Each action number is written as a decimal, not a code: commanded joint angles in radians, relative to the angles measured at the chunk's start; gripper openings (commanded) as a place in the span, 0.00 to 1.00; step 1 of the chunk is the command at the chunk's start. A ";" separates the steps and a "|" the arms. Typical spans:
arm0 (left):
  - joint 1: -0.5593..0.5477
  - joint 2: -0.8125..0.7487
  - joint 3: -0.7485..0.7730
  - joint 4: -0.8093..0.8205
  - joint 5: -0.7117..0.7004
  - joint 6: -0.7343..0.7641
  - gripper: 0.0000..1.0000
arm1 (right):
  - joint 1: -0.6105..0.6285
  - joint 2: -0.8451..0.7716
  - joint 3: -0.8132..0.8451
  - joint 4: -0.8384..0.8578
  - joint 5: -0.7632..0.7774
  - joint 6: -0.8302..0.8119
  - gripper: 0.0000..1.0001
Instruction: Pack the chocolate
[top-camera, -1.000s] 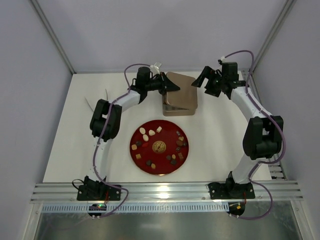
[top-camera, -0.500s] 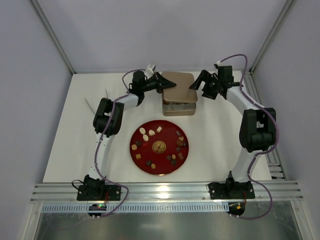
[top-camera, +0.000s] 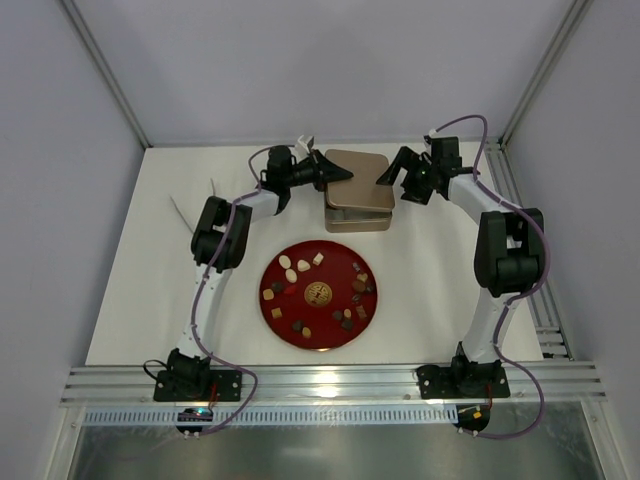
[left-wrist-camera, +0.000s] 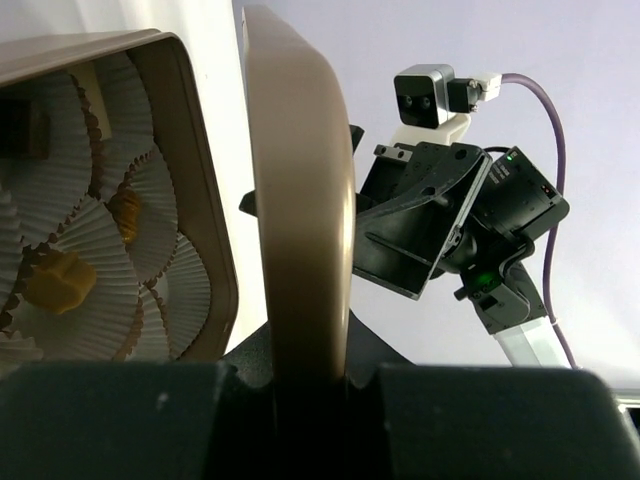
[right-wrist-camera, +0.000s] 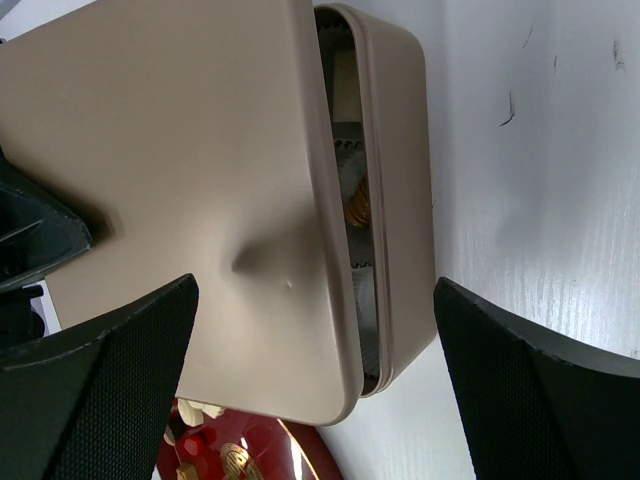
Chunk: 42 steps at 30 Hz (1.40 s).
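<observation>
The chocolate (top-camera: 290, 274) lies scattered in small brown, tan and cream pieces on a red plate (top-camera: 318, 336). Behind the plate stands a tan tin box (top-camera: 357, 218). It is lined with white paper cups, and a few tan chocolates (left-wrist-camera: 58, 283) sit in them. My left gripper (top-camera: 333, 172) is shut on the left edge of the box's tan lid (left-wrist-camera: 298, 190), which hovers just above the box and partly covers it. My right gripper (top-camera: 390, 178) is open at the lid's right edge. Its fingers (right-wrist-camera: 95, 400) straddle the lid (right-wrist-camera: 180, 190) and the box wall (right-wrist-camera: 395, 170) without touching them.
A thin white strip (top-camera: 180, 211) lies on the white table at the far left. Metal rails (top-camera: 330, 382) run along the near edge by the arm bases. Grey enclosure walls and corner posts stand close behind the box.
The left gripper has brought the lid from a tilt to nearly level over the box. The right gripper has moved left, up to the lid's right edge.
</observation>
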 joint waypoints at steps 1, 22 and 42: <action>-0.001 0.002 0.047 0.023 0.034 0.000 0.11 | 0.001 0.001 0.042 0.041 -0.007 -0.002 1.00; -0.007 0.033 0.067 -0.097 0.053 0.060 0.14 | 0.017 0.029 0.038 0.048 -0.004 -0.012 1.00; 0.010 -0.049 0.032 -0.229 0.056 0.180 0.35 | 0.027 0.053 0.044 0.037 0.007 -0.027 0.99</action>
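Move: My left hand already holds the chocolate box's lid by its left edge. The box's middle lies about 6 cm to that hand's right, 2 cm back and 10 cm below; the red plate is some 24 cm back, 4 cm left and 13 cm below. From my wide-open right hand, the box's middle is roughly 10 cm left, 1 cm back and 7 cm lower, and the plate 23 cm back and 20 cm left. I bring the lid down onto the box: after a brief pause my left hand sinks about 4.5 cm almost straight down, tilting slightly, then its fingers part at the left edge as the hand comes to a stop. Alongside, my open right hand eases down some 2 cm and about 1 cm left, towards the lid's right side, without closing. ##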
